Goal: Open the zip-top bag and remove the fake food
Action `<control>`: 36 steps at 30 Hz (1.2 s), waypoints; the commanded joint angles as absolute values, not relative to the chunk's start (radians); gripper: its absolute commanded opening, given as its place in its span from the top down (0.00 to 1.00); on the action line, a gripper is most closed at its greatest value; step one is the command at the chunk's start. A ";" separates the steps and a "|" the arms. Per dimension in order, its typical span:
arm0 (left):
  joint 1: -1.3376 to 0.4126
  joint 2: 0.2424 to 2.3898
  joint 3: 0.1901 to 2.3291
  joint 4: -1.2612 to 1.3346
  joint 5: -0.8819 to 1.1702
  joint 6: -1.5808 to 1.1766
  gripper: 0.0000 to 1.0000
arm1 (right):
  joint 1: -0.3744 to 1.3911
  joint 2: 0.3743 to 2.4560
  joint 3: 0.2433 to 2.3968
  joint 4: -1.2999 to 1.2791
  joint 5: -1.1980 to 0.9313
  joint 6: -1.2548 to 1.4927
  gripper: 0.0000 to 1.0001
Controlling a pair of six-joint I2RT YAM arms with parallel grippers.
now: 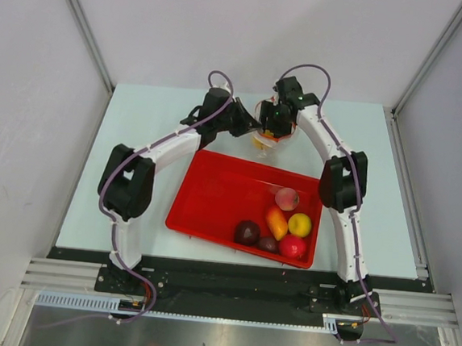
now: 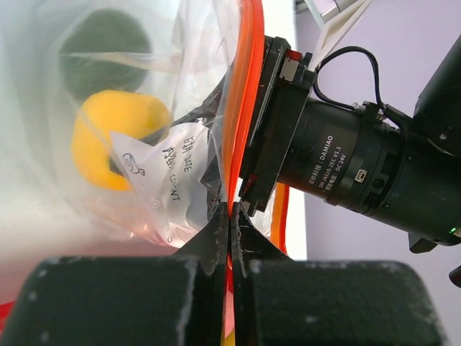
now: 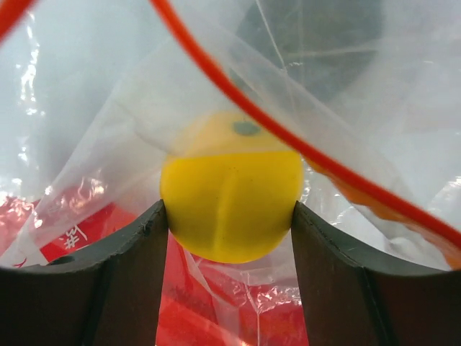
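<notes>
The clear zip-top bag (image 1: 268, 137) hangs above the table just beyond the red tray, held between both arms. My left gripper (image 2: 230, 213) is shut on the bag's orange-red zip strip (image 2: 235, 108). My right gripper (image 3: 230, 216) reaches into the open bag, and both fingers (image 3: 137, 249) press on a yellow piece of fake food (image 3: 230, 191). In the left wrist view that yellow piece (image 2: 115, 137) shows through the plastic, with a dark green piece (image 2: 104, 47) above it. From above, the left gripper (image 1: 251, 125) and the right gripper (image 1: 277, 131) meet at the bag.
The red tray (image 1: 213, 188) lies in the middle of the table. It holds several fake foods at its right end: a pink one (image 1: 286, 198), an orange one (image 1: 277, 222), a yellow one (image 1: 299, 224), a red one (image 1: 292, 245) and two maroon ones (image 1: 248, 232). The right arm's wrist motor (image 2: 346, 169) sits close to the left gripper.
</notes>
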State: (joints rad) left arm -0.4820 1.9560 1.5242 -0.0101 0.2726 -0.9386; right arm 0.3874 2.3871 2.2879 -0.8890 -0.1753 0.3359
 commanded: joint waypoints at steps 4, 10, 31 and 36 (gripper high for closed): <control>-0.465 1.928 1.540 -0.012 0.248 -0.936 1.00 | 0.383 2.195 2.342 -0.927 -0.126 0.348 0.91; -0.485 1.921 1.533 -0.017 0.258 -0.928 1.00 | 0.390 2.207 2.407 -0.992 -0.002 0.387 0.94; -0.434 1.904 1.505 -0.005 0.259 -0.920 1.00 | 0.367 1.935 2.298 -1.037 -0.182 0.403 0.94; -0.430 1.917 1.540 -0.006 0.267 -0.927 1.00 | 0.422 1.670 1.900 -0.971 -0.166 0.368 0.94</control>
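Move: The right hand already grips the yellow fruit inside the bag; the middle of the red tray lies some 22 cm back and 5 cm to its left, about 6 cm lower. The pink fruit in the tray is around 18 cm back and 6 cm to its right, 4 cm lower. The green food in the bag is about 2 cm ahead and 2 cm right, 4 cm below. From the left hand the yellow fruit lies roughly 4 cm forward, 4 cm right and 8 cm down. Keeping its grip on the yellow fruit, the right hand lifts it up out of the bag's mouth, rising about 17 cm and drifting right, then swings some 7 cm back towards the tray, fingertips tipping up a little. The left still pinches the orange zip rim, rising about 4 cm, then sinking again and easing about 3 cm left. ##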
